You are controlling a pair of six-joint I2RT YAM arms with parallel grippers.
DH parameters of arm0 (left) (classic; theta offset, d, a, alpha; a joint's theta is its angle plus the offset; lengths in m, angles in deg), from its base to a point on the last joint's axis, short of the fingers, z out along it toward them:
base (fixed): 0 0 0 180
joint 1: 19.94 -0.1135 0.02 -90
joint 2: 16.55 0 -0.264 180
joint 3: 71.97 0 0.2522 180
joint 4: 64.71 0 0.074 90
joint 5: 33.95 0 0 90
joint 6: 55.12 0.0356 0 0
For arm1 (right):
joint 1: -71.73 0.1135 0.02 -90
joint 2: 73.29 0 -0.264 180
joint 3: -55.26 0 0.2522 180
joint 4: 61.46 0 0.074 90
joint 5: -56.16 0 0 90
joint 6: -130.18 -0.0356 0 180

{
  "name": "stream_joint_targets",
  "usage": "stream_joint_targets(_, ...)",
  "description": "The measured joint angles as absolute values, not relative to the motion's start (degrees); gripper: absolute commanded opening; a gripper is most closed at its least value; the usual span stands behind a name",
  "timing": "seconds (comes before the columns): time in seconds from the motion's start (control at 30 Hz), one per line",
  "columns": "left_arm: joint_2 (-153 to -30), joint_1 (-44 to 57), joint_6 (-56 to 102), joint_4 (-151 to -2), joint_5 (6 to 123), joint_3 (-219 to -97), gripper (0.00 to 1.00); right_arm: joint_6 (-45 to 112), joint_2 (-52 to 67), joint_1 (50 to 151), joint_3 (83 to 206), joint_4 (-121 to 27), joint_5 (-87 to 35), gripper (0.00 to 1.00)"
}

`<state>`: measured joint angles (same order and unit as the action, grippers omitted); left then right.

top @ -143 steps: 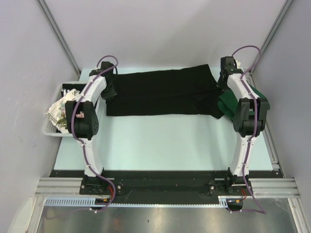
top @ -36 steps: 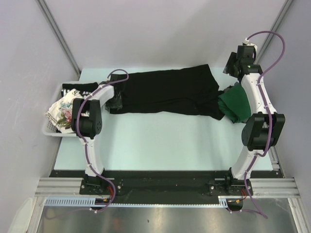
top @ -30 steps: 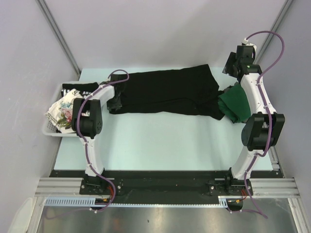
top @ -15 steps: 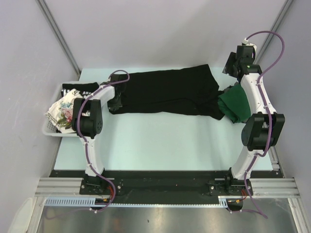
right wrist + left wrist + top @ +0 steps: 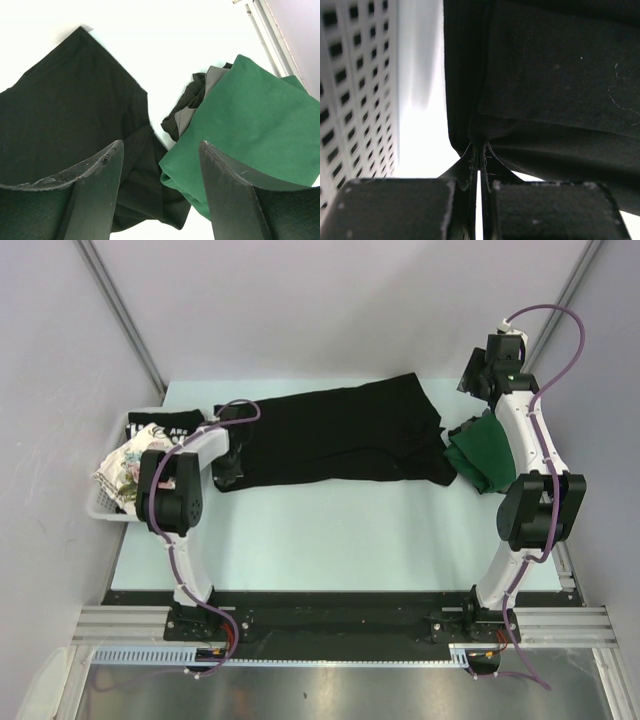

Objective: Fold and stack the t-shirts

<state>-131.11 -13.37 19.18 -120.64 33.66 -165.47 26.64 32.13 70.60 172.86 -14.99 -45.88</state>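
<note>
A large plain black t-shirt [image 5: 340, 435] lies spread across the back of the table. My left gripper [image 5: 228, 470] is shut on its left edge; in the left wrist view the cloth [image 5: 555, 75] is pinched into a fold between the closed jaws [image 5: 480, 150]. A dark green t-shirt [image 5: 482, 452] lies bunched at the right end, overlapping the black one. My right gripper [image 5: 472, 380] hovers open above the back right corner, with the black cloth [image 5: 70, 100] and the green cloth [image 5: 250, 120] below its spread fingers [image 5: 160, 145], holding nothing.
A white slatted basket [image 5: 105, 505] [image 5: 355, 75] stands at the table's left edge, close to my left gripper. It holds a black shirt with white lettering [image 5: 160, 427] and a floral-print one [image 5: 125, 475]. A metal rail [image 5: 265, 25] runs along the right edge.
My left gripper has shut on the black shirt's left edge and drawn it a little toward the near left. The right arm has risen and its gripper has opened.
</note>
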Motion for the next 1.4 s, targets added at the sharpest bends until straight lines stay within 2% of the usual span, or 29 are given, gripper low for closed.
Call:
stream_joint_targets(0.23, -127.79, -14.68, 20.20, -122.70, 32.98, -161.23, 0.00, 26.27, 31.54, 70.54, 171.57, -15.45, -45.33, 0.67)
stream_joint_targets(0.5, -125.93, -15.20, 20.40, -123.25, 32.15, -160.42, 0.00, 23.85, 25.86, 71.37, 159.98, -14.79, -43.91, 0.67)
stream_joint_targets(0.9, -125.91, -15.93, 20.51, -124.05, 31.80, -160.44, 0.00, 20.92, 22.95, 85.31, 152.81, -4.15, -46.97, 0.68)
stream_joint_targets(1.4, -125.39, -16.27, 20.55, -124.08, 32.55, -160.44, 0.00, 21.22, 24.62, 85.31, 147.81, -3.36, -50.34, 0.66)
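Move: The left hand holds the black t-shirt's near-left corner; the bare strip it is dragged to starts about 4 cm nearer and 3 cm left, with the white basket's middle some 18 cm left and 5 cm farther out. From the open right hand, the black t-shirt's near-right corner lies about 12 cm back, 5 cm left and 23 cm below. The green t-shirt is centred 9 cm right and 3 cm back, a small dark bundle 2 cm ahead and 1 cm right, both about 21 cm down. Still pinching the black t-shirt's corner, the left hand drags it back and left beside the basket, some 4 cm in all, rises about a centimetre, then holds. The empty right hand swoops back, down and left, roughly 20 cm, towards the near-right corner, easing slightly right again late on; its wrist tips down nearly 30 degrees, fingers staying open and touching nothing. ##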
